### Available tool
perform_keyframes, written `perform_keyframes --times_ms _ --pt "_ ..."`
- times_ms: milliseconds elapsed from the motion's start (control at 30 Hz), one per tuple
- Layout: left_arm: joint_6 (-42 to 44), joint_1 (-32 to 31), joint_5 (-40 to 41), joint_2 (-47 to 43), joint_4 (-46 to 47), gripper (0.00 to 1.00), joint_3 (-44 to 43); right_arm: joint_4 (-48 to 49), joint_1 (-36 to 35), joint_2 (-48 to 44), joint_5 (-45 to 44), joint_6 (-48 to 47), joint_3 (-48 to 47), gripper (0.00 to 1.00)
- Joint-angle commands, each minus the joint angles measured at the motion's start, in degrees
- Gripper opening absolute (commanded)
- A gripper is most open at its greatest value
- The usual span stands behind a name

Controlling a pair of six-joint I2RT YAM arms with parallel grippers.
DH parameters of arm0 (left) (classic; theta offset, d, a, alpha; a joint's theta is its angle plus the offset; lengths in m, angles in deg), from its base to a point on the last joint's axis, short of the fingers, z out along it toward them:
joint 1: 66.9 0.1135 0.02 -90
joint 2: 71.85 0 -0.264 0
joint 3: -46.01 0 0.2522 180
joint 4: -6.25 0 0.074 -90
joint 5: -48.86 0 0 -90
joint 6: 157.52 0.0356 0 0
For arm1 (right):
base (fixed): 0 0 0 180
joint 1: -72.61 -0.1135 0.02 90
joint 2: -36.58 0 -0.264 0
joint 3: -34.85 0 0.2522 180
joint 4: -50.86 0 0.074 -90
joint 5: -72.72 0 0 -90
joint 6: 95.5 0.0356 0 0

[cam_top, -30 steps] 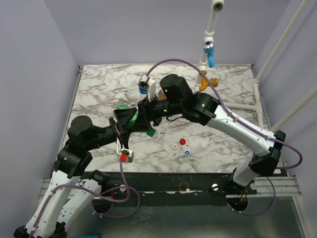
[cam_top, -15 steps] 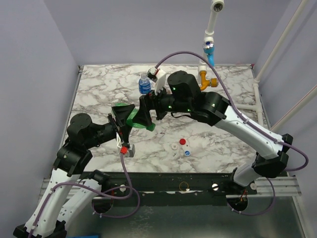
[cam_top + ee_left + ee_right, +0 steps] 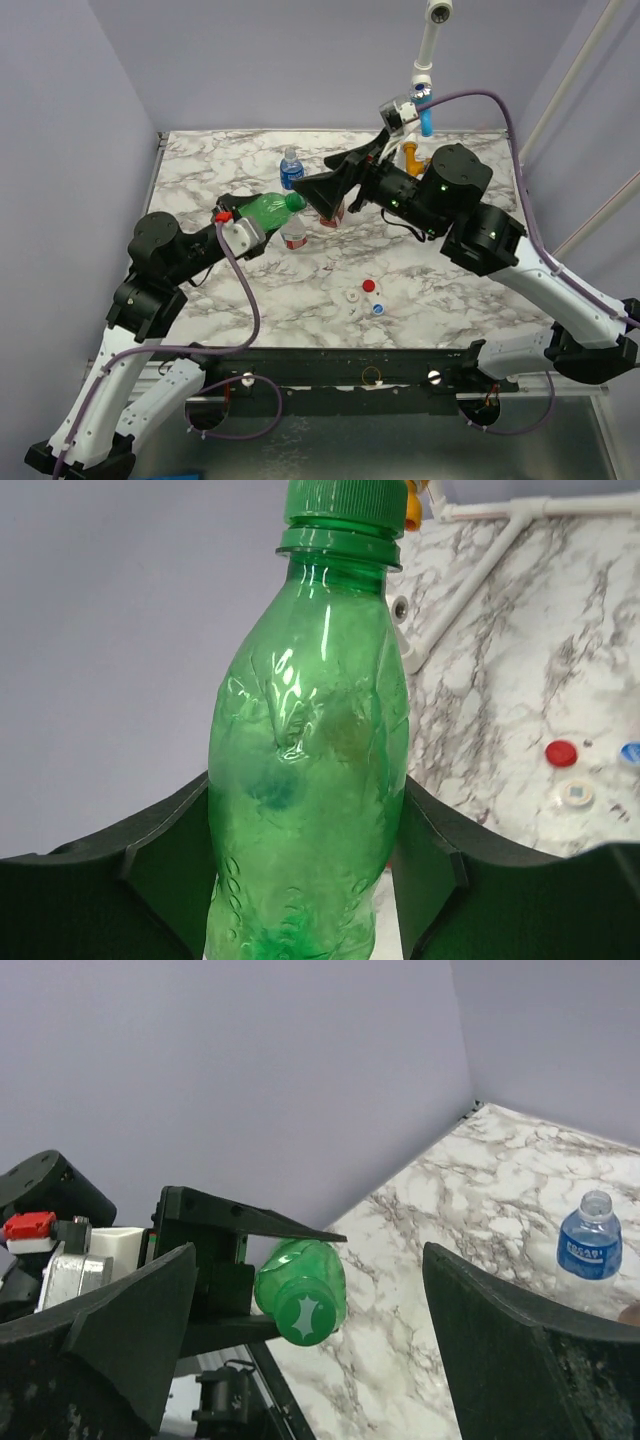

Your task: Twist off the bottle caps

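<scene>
My left gripper (image 3: 255,216) is shut on the body of the all-green bottle (image 3: 305,780), held off the table and lying almost level. Its green cap (image 3: 345,500) is on the neck and points at my right gripper (image 3: 312,178). That gripper stands open a short way from the cap (image 3: 303,1312), one finger on each side of it and neither touching. On the table lie a red cap (image 3: 368,285), a white cap (image 3: 352,297) and a bluish-white cap (image 3: 378,308). The blue-label bottle (image 3: 291,168) stands uncapped.
A clear bottle with a red-white label (image 3: 293,233) stands just below the green bottle. A red-labelled bottle (image 3: 335,215) is partly hidden under my right gripper. An orange fitting (image 3: 412,155) and a blue fitting (image 3: 425,112) on white pipes stand at the back right.
My left gripper has lifted the green bottle and swung its cap up toward the right. My right gripper has let go, opened wide and pulled back to the right.
</scene>
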Motion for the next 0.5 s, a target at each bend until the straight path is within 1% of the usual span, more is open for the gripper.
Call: perform_keyframes --times_ms 0,133,200,367,467 --pt "-23.7 0.2 5.8 1.6 6.8 0.04 -2.0 9.0 -0.1 3.3 -2.0 1.0 1.5 0.94" --pt "-31.4 0.3 9.0 2.5 8.4 0.03 -3.7 10.8 -0.1 6.6 -2.0 1.1 -0.8 0.89" --pt "-33.4 0.2 10.1 2.5 9.1 0.02 -3.9 11.1 -0.1 8.2 -1.9 1.5 -2.0 0.85" --pt "-34.8 0.2 9.7 1.9 9.7 0.01 -3.2 13.2 -0.1 10.2 -2.2 2.4 -2.7 0.74" --pt "-34.8 0.2 9.3 1.1 10.0 0.01 -2.2 15.4 -0.1 10.0 -1.9 2.8 -1.8 0.62"
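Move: The right hand, open and empty, has the green bottle's cap about 7 cm below it, 4 cm to its left and barely 1 cm ahead. Well down on the table, the red-label bottle stands some 13 cm ahead and 7 cm left of it, the blue-label bottle some 26 cm ahead and 9 cm left. From the left hand, still holding the green bottle, the cap is about 6 cm right, 2 cm back and 5 cm above. No firm touch on the cap yet: the right hand sweeps about 6 cm left, with some 3 cm forward and 2 cm down, its fingers closing by about a third as they come in on either side of the green cap. The left hand keeps its grip, lifting the bottle 3 cm, slightly forward, and rolling some 30 degrees to tip the neck upward. ##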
